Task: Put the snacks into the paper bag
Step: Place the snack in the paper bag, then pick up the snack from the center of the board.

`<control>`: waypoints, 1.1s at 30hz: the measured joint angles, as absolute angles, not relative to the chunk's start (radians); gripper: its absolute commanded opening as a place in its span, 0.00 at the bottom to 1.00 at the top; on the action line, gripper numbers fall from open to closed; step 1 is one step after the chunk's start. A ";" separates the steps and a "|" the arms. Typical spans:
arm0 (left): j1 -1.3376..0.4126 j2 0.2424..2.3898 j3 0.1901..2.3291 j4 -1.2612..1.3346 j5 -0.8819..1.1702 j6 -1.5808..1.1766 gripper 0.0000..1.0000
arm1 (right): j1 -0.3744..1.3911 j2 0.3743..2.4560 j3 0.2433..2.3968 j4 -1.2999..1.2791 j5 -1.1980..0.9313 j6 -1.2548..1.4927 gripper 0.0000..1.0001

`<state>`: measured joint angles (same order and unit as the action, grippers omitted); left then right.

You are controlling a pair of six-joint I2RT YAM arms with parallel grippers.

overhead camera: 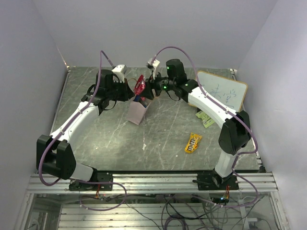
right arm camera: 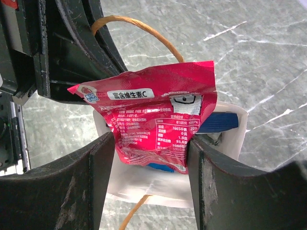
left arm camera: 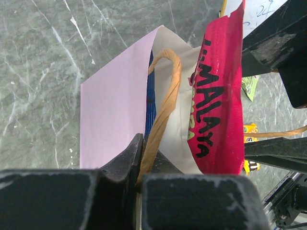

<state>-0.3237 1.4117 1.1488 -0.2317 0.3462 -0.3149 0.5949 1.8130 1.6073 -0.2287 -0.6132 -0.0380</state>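
The pale pink paper bag [overhead camera: 137,112] stands mid-table, its mouth open. My left gripper [left arm camera: 146,153] is shut on the bag's tan twine handle [left arm camera: 165,96], holding it up. A pink-red snack packet [right arm camera: 158,115] hangs over the bag's mouth, and my right gripper [right arm camera: 151,148] is opening around it, one finger on each side edge. The packet's lower end dips inside the bag's rim [right arm camera: 235,139]. A blue packet [right arm camera: 218,122] lies inside the bag. On the table to the right lie a yellow M&M's packet [overhead camera: 193,143] and a light green packet [overhead camera: 207,119].
A white scribbled board [overhead camera: 222,91] leans at the back right, just behind the light green packet. The two grippers meet closely above the bag. Grey walls enclose the table on three sides.
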 measured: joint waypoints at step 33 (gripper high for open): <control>-0.315 1.410 1.135 -0.217 0.345 -0.322 0.07 | 0.573 1.673 1.689 -0.390 -0.647 -0.224 0.92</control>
<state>-0.3149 1.4101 1.1355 -0.2173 0.3454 -0.3218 0.5728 1.6730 1.6890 -0.3901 -0.6472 -0.2241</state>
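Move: Just 3 cm to the left of the right hand, level with it fore and aft, is the middle of the paper bag, some 12 cm below; the red packet hangs in that hand's fingers over the bag's mouth. The blue chip bag already inside stands about 4 cm left, 1 cm ahead and 9 cm below. On the table, the M&M's lie about 19 cm back and 25 cm right. From the left hand, the paper bag's middle is 5 cm right, 1 cm ahead and 10 cm lower. Opening its fingers over the bag's mouth, the right hand lets go of the red packet while staying almost in place. It then pulls up and away, rising about 7 cm as it backs 3 cm to the right and 2 cm towards its base, rolling roughly 10 degrees, fingers ending nearly wide. The left hand stays put, still pinching the bag's rim by the handle. ##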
